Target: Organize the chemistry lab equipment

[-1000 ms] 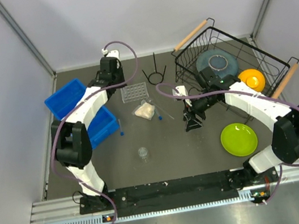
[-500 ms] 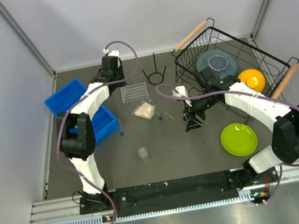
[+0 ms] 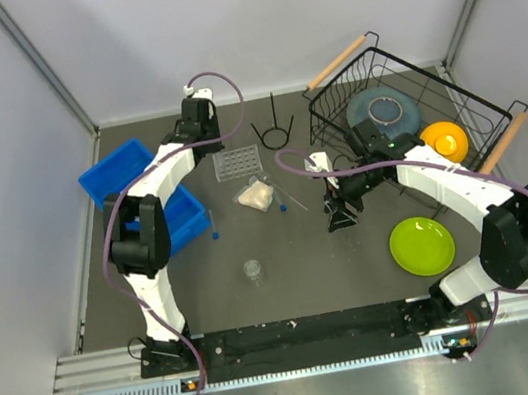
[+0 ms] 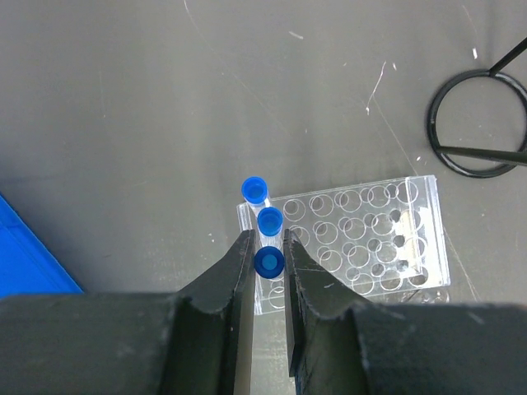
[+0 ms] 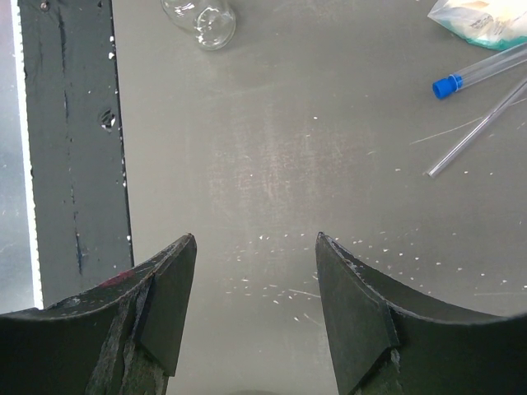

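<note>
Seen from the left wrist, my left gripper [image 4: 269,247] is shut on a blue-capped tube [image 4: 269,262] standing upright over the left edge of the clear grid rack [image 4: 362,243]. Two more capped tubes [image 4: 269,220] stand in that same column. The black ring stand [image 4: 480,123] lies beyond the rack. My right gripper [image 5: 255,247] hangs open over bare table, nothing between its fingers. Ahead of it are a capped tube [image 5: 482,70], a thin clear rod [image 5: 478,127], the small clear cup [image 5: 202,18] and the cream-filled piece [image 5: 486,20]. In the top view another tube [image 3: 214,226] lies left of that piece [image 3: 256,195].
Two blue bins [image 3: 118,171] sit at the left, beside my left arm. At the back right, the black wire dish basket [image 3: 470,97] holds a grey plate [image 3: 382,112] and an orange bowl [image 3: 444,139]. A green plate [image 3: 421,245] lies near my right arm's base.
The left arm's lower links have swung right and drawn in, while its gripper has stayed at the rack's left edge. The right arm has not moved.
</note>
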`<act>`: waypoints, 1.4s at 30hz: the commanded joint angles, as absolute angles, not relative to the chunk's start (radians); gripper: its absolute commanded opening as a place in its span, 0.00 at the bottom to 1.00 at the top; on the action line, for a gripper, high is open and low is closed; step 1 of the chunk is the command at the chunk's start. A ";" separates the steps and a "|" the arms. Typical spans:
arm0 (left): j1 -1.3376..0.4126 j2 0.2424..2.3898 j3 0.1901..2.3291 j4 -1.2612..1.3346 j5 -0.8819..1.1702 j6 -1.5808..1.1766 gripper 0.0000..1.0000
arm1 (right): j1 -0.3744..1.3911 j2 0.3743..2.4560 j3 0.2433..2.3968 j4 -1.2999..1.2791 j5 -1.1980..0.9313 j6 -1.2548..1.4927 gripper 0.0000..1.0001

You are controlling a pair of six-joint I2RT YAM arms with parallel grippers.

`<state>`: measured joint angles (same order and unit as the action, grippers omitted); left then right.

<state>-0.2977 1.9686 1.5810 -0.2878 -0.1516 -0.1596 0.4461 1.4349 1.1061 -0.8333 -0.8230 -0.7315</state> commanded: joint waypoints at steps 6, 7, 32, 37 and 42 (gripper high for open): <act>-0.290 1.979 1.602 -0.279 -0.161 -0.143 0.12 | 0.439 1.433 1.112 -0.815 -0.841 -0.746 0.60; -0.290 1.979 1.601 -0.282 -0.164 -0.141 0.12 | 0.439 1.433 1.112 -0.815 -0.841 -0.746 0.60; -0.290 1.990 1.589 -0.318 -0.161 -0.155 0.45 | 0.439 1.440 1.114 -0.815 -0.833 -0.744 0.61; -0.290 1.928 1.571 -0.318 -0.167 -0.152 0.52 | 0.439 1.443 1.112 -0.818 -0.833 -0.746 0.61; -0.290 1.798 1.520 -0.321 -0.166 -0.150 0.63 | 0.440 1.445 1.108 -0.818 -0.813 -0.753 0.61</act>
<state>-0.2958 1.9675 1.5482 -0.3290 -0.1555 -0.1535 0.4461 1.4395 1.1061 -0.8330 -0.8127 -0.7326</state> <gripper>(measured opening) 0.584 0.605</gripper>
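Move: Just below the left hand's gripped blue-capped tube is the third hole from the back in the rack's left column; the rack's middle lies about 5 cm right, 1 cm ahead and 8 cm down. Two capped tubes stand 2 and 4 cm straight ahead, the black ring stand 14 cm right and 6 cm ahead, the powder bag 7 cm right and 9 cm back. From the right hand, the rack is roughly 27 cm ahead and 18 cm left. Lowering the held tube almost straight down into the rack's left column, the left hand sinks in two short steps, about 2.5 cm in all, its fingers tipping slightly further down. At the bottom the fingers open well clear and let go of the blue cap, then the hand begins to draw back and up, by about 1 cm. ##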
